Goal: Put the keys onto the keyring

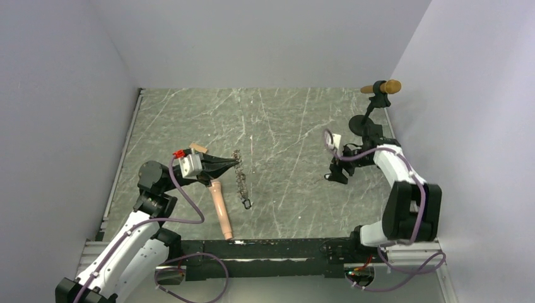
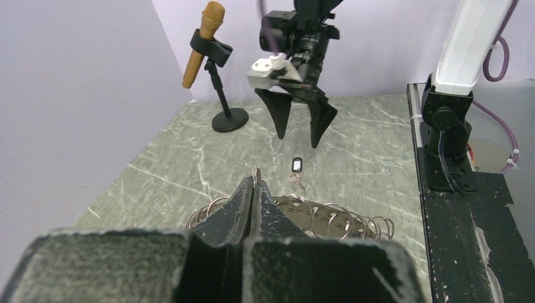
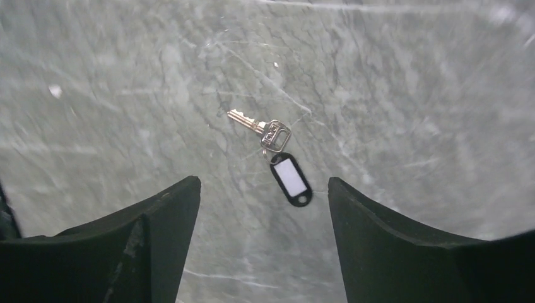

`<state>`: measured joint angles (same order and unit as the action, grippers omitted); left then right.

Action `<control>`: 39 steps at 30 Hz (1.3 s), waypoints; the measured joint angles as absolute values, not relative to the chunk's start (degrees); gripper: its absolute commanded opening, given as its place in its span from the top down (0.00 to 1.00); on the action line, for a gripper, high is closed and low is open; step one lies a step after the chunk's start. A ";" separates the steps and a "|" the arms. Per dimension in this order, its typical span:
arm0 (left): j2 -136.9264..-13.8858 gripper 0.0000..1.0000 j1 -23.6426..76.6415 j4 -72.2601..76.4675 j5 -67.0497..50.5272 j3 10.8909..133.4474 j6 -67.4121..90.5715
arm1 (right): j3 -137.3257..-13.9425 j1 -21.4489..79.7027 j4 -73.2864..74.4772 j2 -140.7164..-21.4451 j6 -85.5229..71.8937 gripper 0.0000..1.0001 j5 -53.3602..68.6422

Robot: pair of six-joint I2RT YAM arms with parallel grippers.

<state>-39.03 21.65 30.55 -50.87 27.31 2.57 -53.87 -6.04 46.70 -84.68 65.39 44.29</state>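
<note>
The keyring (image 1: 240, 183) is a floppy row of grey metal rings on a perforated strip (image 2: 328, 218), held up left of centre above the table. My left gripper (image 1: 236, 163) is shut on one ring at its far end, and that ring pokes up between the fingertips (image 2: 255, 183). A single small metal key (image 3: 255, 125) with a black tag and white label (image 3: 291, 178) lies flat on the table (image 2: 296, 166). My right gripper (image 3: 264, 189) hovers just above that key, open, with nothing between its fingers (image 2: 298, 139).
A peach cylinder (image 1: 220, 208) lies beside the keyring, near the left arm. A tan block (image 1: 197, 148) sits behind the left wrist. A brown microphone on a black stand (image 1: 380, 88) is at the far right corner. Walls close in three sides.
</note>
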 measured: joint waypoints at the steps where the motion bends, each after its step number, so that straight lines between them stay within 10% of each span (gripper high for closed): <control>1: -38.92 1.00 21.65 30.52 -50.96 27.31 2.57 | -52.73 -6.04 47.44 -82.28 70.89 0.22 44.62; 10: -38.17 1.00 21.50 29.69 -51.18 27.31 2.13 | -49.78 -4.73 48.03 -84.84 95.53 0.36 43.81; 39: -37.95 1.00 21.45 29.26 -51.64 27.33 2.13 | -45.30 1.78 37.43 -87.81 95.15 0.64 37.26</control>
<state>-37.95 21.45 29.26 -51.64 27.33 2.13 -45.30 1.78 37.43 -87.81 95.15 37.26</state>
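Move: The black key tag lies flat on the table under my right hand, about 8 cm below and only 1 cm ahead and 1 cm to the right. Its key points off to the left, level with my hand fore and aft, some 4 cm to the left and equally low; the foot of the microphone stand is roughly 25 cm ahead and 15 cm right. From my left hand the tag lies about 40 cm right, 8 cm ahead and 31 cm down. I lower my right hand about 5.5 cm over the key and tag, quickly at first and then easing, while its wrist swings round some 30 degrees counter-clockwise and rolls. On the way it draws back a couple of centimetres, returns forward, and finally edges a little left. Its fingers narrow to about half their gap without shutting; my left hand stays put, keeping its pinch on the hanging keyring. ##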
